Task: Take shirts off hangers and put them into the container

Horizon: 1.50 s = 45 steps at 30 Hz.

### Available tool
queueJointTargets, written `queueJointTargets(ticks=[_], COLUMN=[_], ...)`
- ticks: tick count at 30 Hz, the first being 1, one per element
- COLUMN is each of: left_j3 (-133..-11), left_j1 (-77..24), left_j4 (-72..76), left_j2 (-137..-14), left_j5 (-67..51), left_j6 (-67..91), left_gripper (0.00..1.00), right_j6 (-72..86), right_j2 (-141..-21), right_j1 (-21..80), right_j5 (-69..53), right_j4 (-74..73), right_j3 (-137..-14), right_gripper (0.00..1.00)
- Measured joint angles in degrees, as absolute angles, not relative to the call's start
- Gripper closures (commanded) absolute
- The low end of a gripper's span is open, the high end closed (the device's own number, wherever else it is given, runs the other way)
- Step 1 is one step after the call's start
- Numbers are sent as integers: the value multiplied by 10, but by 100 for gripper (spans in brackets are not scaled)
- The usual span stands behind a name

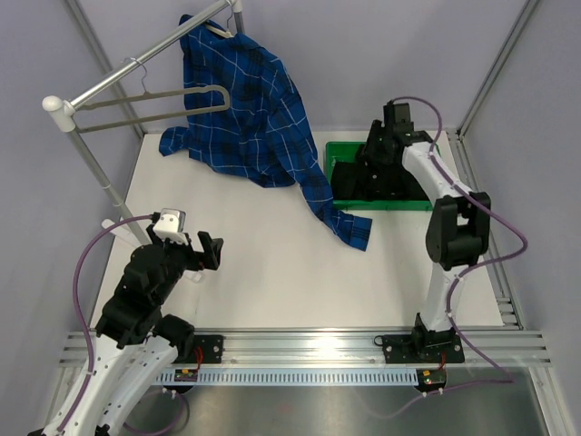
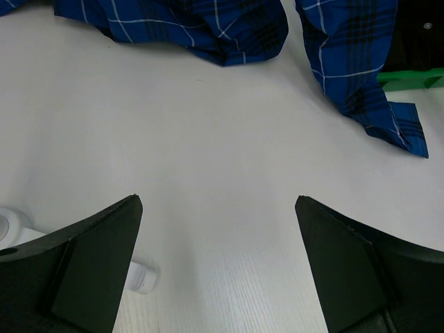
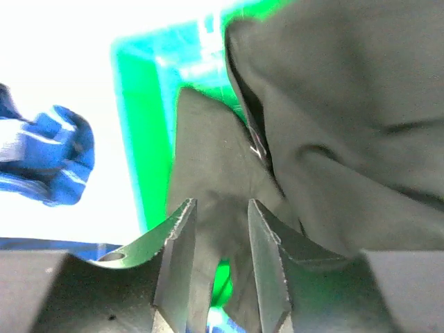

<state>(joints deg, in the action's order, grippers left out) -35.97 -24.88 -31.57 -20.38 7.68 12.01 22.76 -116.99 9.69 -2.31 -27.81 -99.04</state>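
The dark blue plaid shirt (image 1: 245, 109) hangs from a hanger (image 1: 218, 30) at the far end of the rail, its sleeve (image 2: 347, 55) trailing onto the table beside the container. An empty grey-beige hanger (image 1: 154, 102) hangs on the rail nearer its white cap. The black shirt (image 1: 359, 182) lies crumpled in the green container (image 1: 338, 150). My right gripper (image 1: 377, 168) is above the container; its jaws (image 3: 220, 202) stand partly apart just over a fold of the black shirt (image 3: 333, 104). My left gripper (image 1: 204, 252) hovers wide open over bare table (image 2: 218, 201).
The silver rail (image 1: 136, 73) with its white end cap (image 1: 54, 104) runs diagonally across the back left on a slanted post. A small white piece (image 2: 142, 277) lies on the table under my left gripper. The container's rim (image 2: 409, 78) shows at the far right.
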Motion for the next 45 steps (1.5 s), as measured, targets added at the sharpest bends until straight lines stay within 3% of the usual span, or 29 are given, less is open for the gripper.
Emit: queueJointTargets(ticks=[5,9,16,24,29,37,45], left_j3=[-360,-360,-360,-360,-360,-360,-360], left_j1=[-249,-249,-249,-249,-249,-249,-249], left_j4=[-316,-316,-316,-316,-316,-316,-316], left_j2=[-204,-203,-198,-198,-198,-196,-196], left_j5=[77,77,77,77,77,75,74], left_j6=[120,120,121,121,121,121,121], left_gripper=[1,1,1,1,1,1,1], right_j6=[209,209,221,222,222,213,210], right_j2=[-1058,-1039,-1153,-1313,-1337,-1237,-1227], right_j1=[84,34,-65,-70,-69,-54,-30], right_j5=[35,57,82,83,62,34,34], right_j4=[-283,-287,-317,-329,-325,-285,-308], right_j3=[-993,-1029,-1161,-1252,-1209,-995,-1001], right_gripper=[53,53,52,52,52,53,50])
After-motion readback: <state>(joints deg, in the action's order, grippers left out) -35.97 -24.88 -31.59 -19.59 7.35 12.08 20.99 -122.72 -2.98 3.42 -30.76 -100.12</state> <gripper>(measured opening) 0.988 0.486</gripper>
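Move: The right hand is over the left part of the green container, with the middle of the black shirt about 6 cm to its right, 2 cm back and 9 cm below. The container's middle is likewise some 6 cm right, 3 cm back and 9 cm down. The blue shirt's cuff lies around 20 cm back and 3 cm left, 10 cm lower. From the idle left hand, the black shirt is about 27 cm ahead, 52 cm right and 19 cm below. Up about 14 cm and in an arc to the right, the right hand swings some 20 cm over the black shirt with a clockwise turn of about 25 degrees. It reaches forward, comes down steeply towards the shirt's right part, then draws back and a little left, low over the container. The fingers stay half open, ending down on the shirt. ##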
